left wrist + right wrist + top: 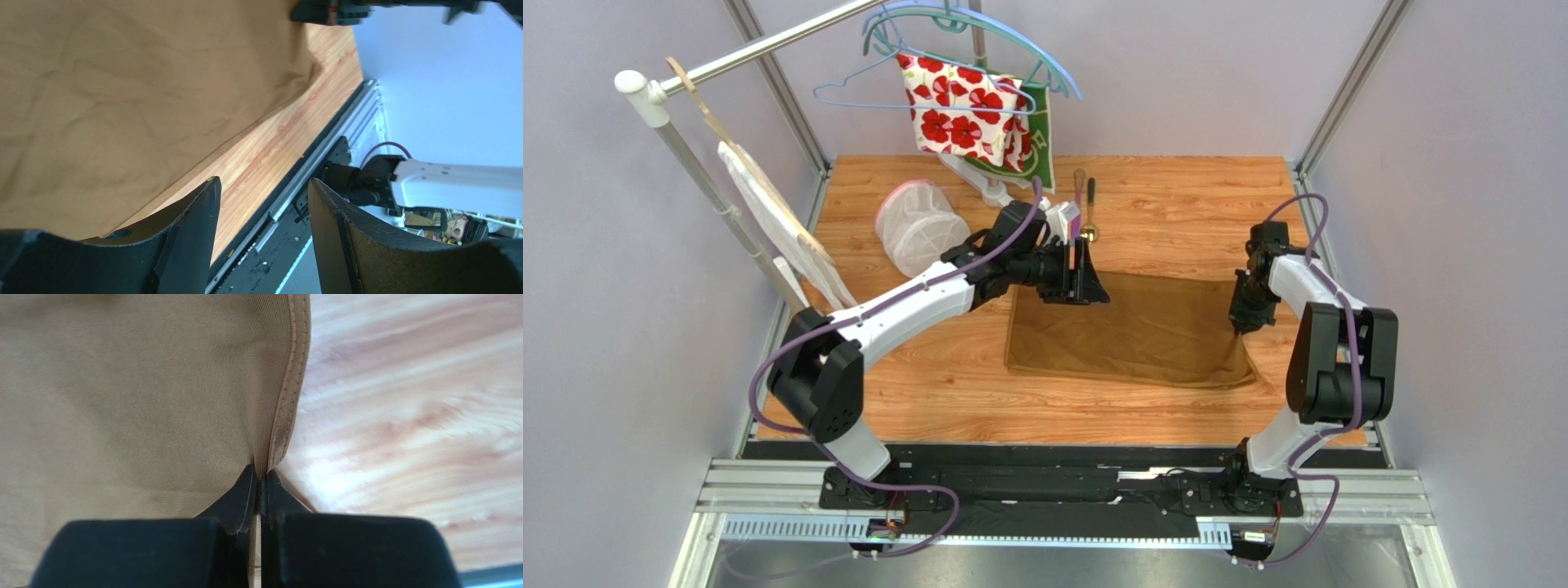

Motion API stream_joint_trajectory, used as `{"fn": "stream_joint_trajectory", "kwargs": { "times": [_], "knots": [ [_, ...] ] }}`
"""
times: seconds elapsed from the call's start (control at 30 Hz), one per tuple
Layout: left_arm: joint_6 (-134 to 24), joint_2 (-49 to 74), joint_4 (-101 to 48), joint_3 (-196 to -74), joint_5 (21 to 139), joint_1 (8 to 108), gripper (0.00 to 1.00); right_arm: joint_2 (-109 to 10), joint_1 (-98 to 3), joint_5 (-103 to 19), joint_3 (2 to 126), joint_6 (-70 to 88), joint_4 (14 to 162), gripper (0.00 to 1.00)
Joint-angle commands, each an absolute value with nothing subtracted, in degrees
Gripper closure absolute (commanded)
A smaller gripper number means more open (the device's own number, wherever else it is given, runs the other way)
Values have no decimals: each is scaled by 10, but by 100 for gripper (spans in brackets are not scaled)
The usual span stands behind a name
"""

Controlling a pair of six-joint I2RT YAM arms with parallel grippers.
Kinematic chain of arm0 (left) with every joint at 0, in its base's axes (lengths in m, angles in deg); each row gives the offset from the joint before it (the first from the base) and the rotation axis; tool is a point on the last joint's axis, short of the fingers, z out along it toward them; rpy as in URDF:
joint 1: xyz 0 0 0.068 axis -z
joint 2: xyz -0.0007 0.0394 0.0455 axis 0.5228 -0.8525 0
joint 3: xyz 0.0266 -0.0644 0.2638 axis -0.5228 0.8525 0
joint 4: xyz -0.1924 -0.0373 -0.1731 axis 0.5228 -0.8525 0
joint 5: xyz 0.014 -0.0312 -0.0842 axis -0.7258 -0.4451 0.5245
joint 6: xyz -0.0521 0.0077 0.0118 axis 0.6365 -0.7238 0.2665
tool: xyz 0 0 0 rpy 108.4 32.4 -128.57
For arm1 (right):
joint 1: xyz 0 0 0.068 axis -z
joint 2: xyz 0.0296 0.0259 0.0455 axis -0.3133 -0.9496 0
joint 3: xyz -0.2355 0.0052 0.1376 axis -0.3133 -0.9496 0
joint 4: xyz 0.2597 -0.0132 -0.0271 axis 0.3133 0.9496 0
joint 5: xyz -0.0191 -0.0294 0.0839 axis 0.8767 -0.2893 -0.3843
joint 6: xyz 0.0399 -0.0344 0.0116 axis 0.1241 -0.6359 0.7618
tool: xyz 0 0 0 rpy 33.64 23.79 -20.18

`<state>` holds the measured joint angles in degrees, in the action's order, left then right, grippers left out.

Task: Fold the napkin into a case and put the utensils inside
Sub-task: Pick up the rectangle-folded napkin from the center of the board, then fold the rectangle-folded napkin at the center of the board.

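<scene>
The golden-brown napkin (pixel 1124 331) lies spread on the wooden table (pixel 916 368), slightly rumpled. My right gripper (pixel 1238 321) is at its right edge. The right wrist view shows that gripper (pixel 263 475) shut on the napkin's (pixel 123 386) stitched hem. My left gripper (pixel 1090 284) hovers high above the napkin's far edge, left of its middle. Its fingers (pixel 190 226) stand open with nothing between them, the napkin (pixel 123 92) lying beyond. The utensils lie just behind the left gripper: a purple-pink stick (pixel 1079 208) and a dark-handled spoon (pixel 1090 196). No case shape shows.
A white mesh basket (pixel 918 224) sits at the back left. A red-flowered white cloth (pixel 965 110) and a green cloth (pixel 1047 137) hang from hangers on a rack. A white bag (pixel 775 221) hangs at the left. Frame posts stand at the table's corners.
</scene>
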<state>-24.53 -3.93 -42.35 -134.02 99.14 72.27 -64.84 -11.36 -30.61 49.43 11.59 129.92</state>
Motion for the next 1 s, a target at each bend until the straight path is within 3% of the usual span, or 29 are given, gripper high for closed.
{"fn": "stream_joint_trajectory", "kwargs": {
  "times": [0.0, 0.17, 0.5, 0.97],
  "knots": [
    [-264, -97, -451, -1406, 986, 721, 37, -584, -110, -251, 513, 127, 1329, 100],
    [-245, -194, -444, -1468, 987, 724, 40, -547, -110, -229, 523, 128, 1338, 100],
    [-167, -412, -422, -1656, 956, 761, 57, -517, -111, -275, 520, 135, 1325, 100],
    [-57, -545, -377, -1720, 977, 781, 58, -440, -151, -298, 561, 148, 1362, 100]
  ]
}}
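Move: The napkin lies flat as a rectangle under the left hand, its middle about 5 cm ahead of that hand, 8 cm to its right and 18 cm below. Beyond it the spoon lies some 32 cm ahead of the left hand and 2 cm to its right, with the purple-handled utensil just left of it, straight ahead of the hand. The right hand already pinches the napkin's right end, with the napkin's middle about 20 cm to its left, 2 cm ahead and 2 cm below. The left hand swoops down about 16 cm, reaching some 14 cm to the right and 8 cm forward onto the middle of the napkin, its fingers tipping further down by nearly 20 degrees and narrowing by about a third without shutting. Meanwhile the right hand keeps its pinch on the napkin's right end and raises it about 9 cm almost straight up, easing off midway before rising on, as its fingers swing some 15 degrees from straight down towards forward. ##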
